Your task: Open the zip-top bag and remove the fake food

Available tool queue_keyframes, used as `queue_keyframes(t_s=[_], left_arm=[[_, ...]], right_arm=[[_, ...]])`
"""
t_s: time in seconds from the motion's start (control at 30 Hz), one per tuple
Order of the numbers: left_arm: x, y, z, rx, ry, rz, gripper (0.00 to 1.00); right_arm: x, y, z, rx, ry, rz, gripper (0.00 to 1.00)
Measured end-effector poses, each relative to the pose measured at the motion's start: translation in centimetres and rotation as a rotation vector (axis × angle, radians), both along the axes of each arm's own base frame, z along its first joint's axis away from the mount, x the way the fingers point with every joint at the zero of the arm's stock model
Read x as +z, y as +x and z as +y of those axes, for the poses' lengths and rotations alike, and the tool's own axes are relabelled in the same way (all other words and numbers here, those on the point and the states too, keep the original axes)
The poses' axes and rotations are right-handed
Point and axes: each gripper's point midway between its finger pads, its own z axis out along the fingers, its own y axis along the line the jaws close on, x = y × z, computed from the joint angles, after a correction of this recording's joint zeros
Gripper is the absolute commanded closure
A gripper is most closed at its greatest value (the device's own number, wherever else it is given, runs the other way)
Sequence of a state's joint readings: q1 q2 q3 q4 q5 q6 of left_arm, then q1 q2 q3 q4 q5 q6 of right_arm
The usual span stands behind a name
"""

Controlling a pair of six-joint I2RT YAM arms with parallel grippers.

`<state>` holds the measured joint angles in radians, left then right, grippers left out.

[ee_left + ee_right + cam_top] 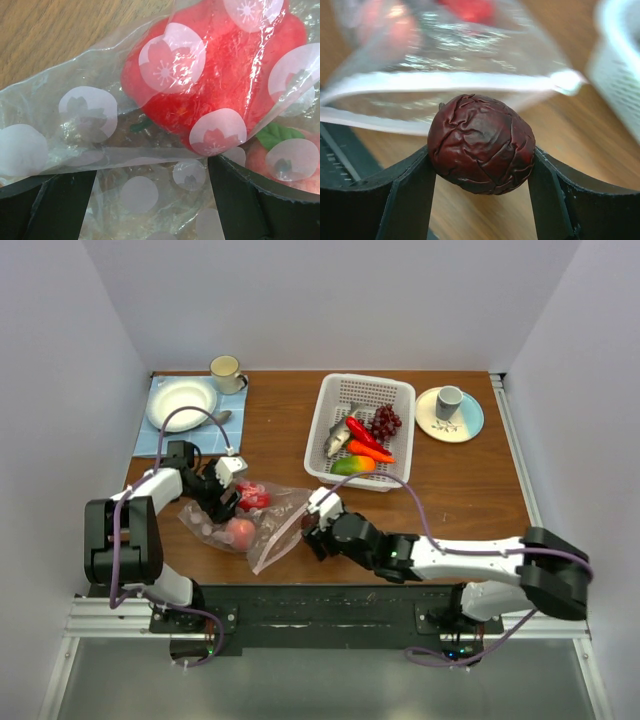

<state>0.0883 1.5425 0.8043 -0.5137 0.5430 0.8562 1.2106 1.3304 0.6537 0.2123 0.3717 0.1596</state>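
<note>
The zip-top bag [262, 528] lies at the near left of the table, its pink zip strip toward my right arm. A red fruit [252, 495] and a pink-red round fruit [240, 532] remain inside it. My left gripper [222, 502] is open over the bag; in the left wrist view the dotted film [135, 195] lies between its spread fingers [235, 200], below the red fruit [225, 75]. My right gripper [481, 155] is shut on a dark red wrinkled fruit [481, 142], just outside the bag's mouth [470, 80]. Chili [365, 435], carrot [370, 452], grapes [386, 422] and mango [352, 466] lie in the white basket [398, 390].
A blue cloth [150, 440] at the back left carries a white plate [181, 403], a spoon and a cream cup [226, 371]. A pale plate with a grey cup [449, 401] stands at the back right. The basket's wall [620, 75] is close to my right gripper.
</note>
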Motion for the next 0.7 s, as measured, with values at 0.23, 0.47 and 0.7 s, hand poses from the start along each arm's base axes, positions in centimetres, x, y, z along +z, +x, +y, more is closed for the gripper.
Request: queue_keyframes(t_s=[0.23,0.47,0.7], left_arm=[[0.0,0.0,0.1,0.001,0.004,0.000,0.06],[0.1,0.0,0.1,0.005,0.008,0.001,0.00],[0.4,0.1,0.2,0.012,0.013,-0.010,0.00]], right_arm=[[5.6,9.4,-8.4,-0.405,0.072,-0.107,0.69],[7.2,19.7,-9.8,-0.639,0.023,-0.083,0.01],[5.5,18.8,-8.4,-0.580,-0.038,-0.003,0.01]])
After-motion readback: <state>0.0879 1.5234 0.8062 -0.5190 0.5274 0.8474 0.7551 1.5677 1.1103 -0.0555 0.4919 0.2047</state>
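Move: My right hand already holds the dark red fruit, just clear of the bag. The middle of the white basket lies about 30 cm ahead, 12 cm to the right and 8 cm below; in it the mango is some 22 cm ahead and 10 cm right, the fish about 28 cm ahead and 7 cm right. The bag's zip mouth is about 7 cm left and 4 cm ahead. For my left hand the basket is roughly 20 cm ahead and 32 cm right. I swing my right hand away from the bag's mouth to the basket in one quick arc, about 20 cm forward and 10 cm to the right, rising some 7 cm and turning about 35 degrees clockwise. As it arrives above the near left part, by the mango, I open my fingers wide and let go of the fruit, then ease down slightly. ##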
